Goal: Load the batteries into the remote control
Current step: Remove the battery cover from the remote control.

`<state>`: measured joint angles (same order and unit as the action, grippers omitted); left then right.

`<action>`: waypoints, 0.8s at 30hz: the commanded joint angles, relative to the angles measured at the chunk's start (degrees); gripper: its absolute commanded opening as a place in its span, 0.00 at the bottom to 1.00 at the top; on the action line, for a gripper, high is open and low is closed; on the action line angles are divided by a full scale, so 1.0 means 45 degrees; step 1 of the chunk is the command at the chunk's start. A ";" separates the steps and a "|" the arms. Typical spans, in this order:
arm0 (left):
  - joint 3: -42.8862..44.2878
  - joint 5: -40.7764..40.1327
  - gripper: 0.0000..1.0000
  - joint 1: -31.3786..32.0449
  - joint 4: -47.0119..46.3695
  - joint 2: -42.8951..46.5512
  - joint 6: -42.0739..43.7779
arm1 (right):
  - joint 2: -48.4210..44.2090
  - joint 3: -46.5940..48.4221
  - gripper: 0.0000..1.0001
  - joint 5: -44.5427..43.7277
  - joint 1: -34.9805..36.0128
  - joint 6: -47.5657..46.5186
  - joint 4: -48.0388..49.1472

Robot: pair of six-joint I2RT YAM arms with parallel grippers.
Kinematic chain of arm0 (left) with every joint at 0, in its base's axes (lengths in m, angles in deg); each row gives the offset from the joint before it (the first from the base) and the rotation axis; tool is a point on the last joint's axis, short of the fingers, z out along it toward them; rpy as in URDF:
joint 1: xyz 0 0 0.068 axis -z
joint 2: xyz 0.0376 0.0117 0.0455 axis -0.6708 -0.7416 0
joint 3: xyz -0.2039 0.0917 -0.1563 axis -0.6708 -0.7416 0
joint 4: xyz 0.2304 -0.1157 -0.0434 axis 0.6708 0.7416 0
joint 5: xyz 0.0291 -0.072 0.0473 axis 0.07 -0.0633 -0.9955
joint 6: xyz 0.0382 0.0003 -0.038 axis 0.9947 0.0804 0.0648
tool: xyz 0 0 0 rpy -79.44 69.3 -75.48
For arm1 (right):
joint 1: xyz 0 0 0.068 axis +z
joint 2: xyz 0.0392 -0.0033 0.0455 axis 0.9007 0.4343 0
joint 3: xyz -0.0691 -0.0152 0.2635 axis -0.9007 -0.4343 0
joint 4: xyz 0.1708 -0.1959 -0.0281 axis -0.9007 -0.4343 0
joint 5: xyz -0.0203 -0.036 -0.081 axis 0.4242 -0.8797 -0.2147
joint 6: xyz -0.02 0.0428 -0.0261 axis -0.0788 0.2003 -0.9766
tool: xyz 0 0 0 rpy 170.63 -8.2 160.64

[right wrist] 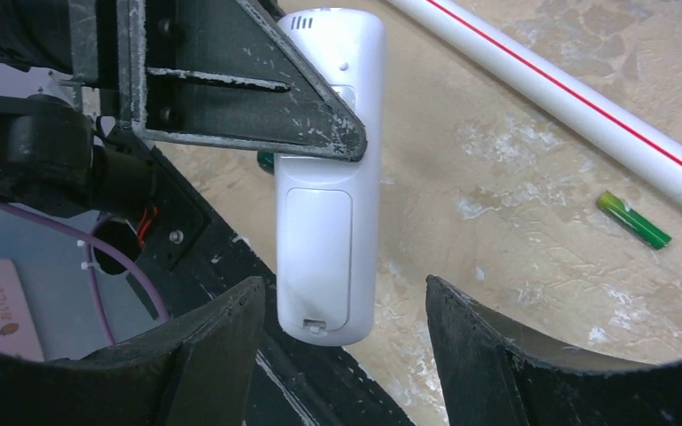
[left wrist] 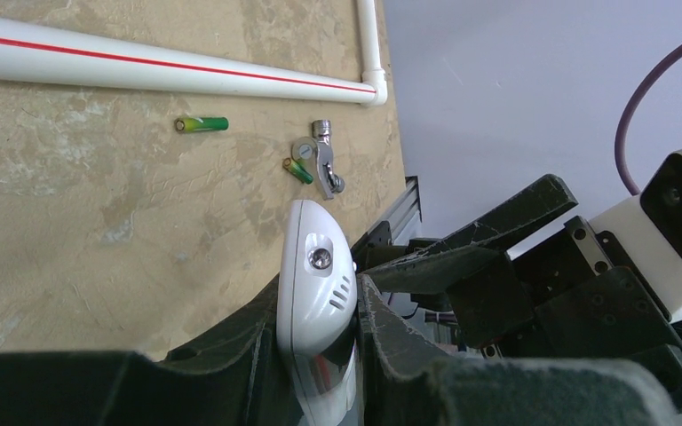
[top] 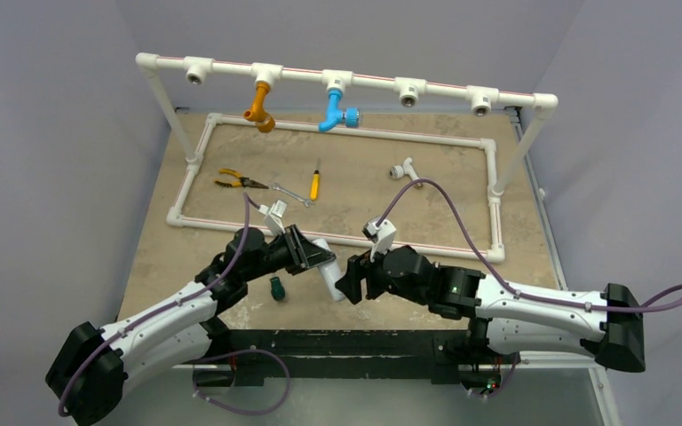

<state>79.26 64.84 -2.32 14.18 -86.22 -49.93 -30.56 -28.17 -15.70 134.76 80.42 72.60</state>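
My left gripper (top: 320,257) (left wrist: 318,297) is shut on the white remote control (top: 330,277) (left wrist: 316,266) (right wrist: 329,204) and holds it off the table, above its near edge. The remote's plain back with the battery cover on faces the right wrist camera. My right gripper (top: 349,280) (right wrist: 342,297) is open around the remote's free end, its fingers (right wrist: 471,346) clear of it on both sides. Two green batteries (left wrist: 202,124) (left wrist: 299,169) lie on the table near the white pipe. The right wrist view shows one battery (right wrist: 635,220).
A dark-green-handled screwdriver (top: 277,288) stands left of the remote. A metal fitting (left wrist: 322,160) lies beside one battery. The PVC pipe frame (top: 337,238) crosses just beyond the grippers. Pliers (top: 235,180), a wrench (top: 291,192), a yellow screwdriver (top: 315,184) and a white tee (top: 403,169) lie inside it.
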 commanded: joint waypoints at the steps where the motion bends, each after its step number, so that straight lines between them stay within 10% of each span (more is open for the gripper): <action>1: 0.0677 0.0237 0.00 0.0035 -0.0401 -0.0110 0.0295 | 0.0152 0.0183 0.66 0.0677 0.0095 0.0081 0.0927; 24: 0.0548 0.0384 0.00 0.0021 -0.0577 0.0030 0.0222 | 0.0850 0.0550 0.36 0.0347 0.0155 -0.0567 0.0340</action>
<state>79.59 65.63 -2.32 14.18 -87.18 -49.76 -26.74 -28.01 -11.92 135.26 79.09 74.11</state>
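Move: The battery cover's middle lies about 2 cm to the left of my right hand, level with it in reach and a centimetre lower, facing my open fingers. The nearest green battery on the table is some 13 cm ahead and 6 cm to the right, and the green screwdriver about 6 cm ahead and 16 cm left, both roughly 16 cm down. From my left hand, which already holds the remote control, the cover is about 5 cm back, 3 cm right and 1 cm lower. I ease my right hand about 2 cm down, to the left and slightly back, towards the cover's lower part, and stop there with the wrist almost unturned. Then I draw its fingers from wide open to a little over a third, bringing one tip to each side edge of the remote control near the cover's lower end. My left hand keeps its pinch on the upper half and holds still. ##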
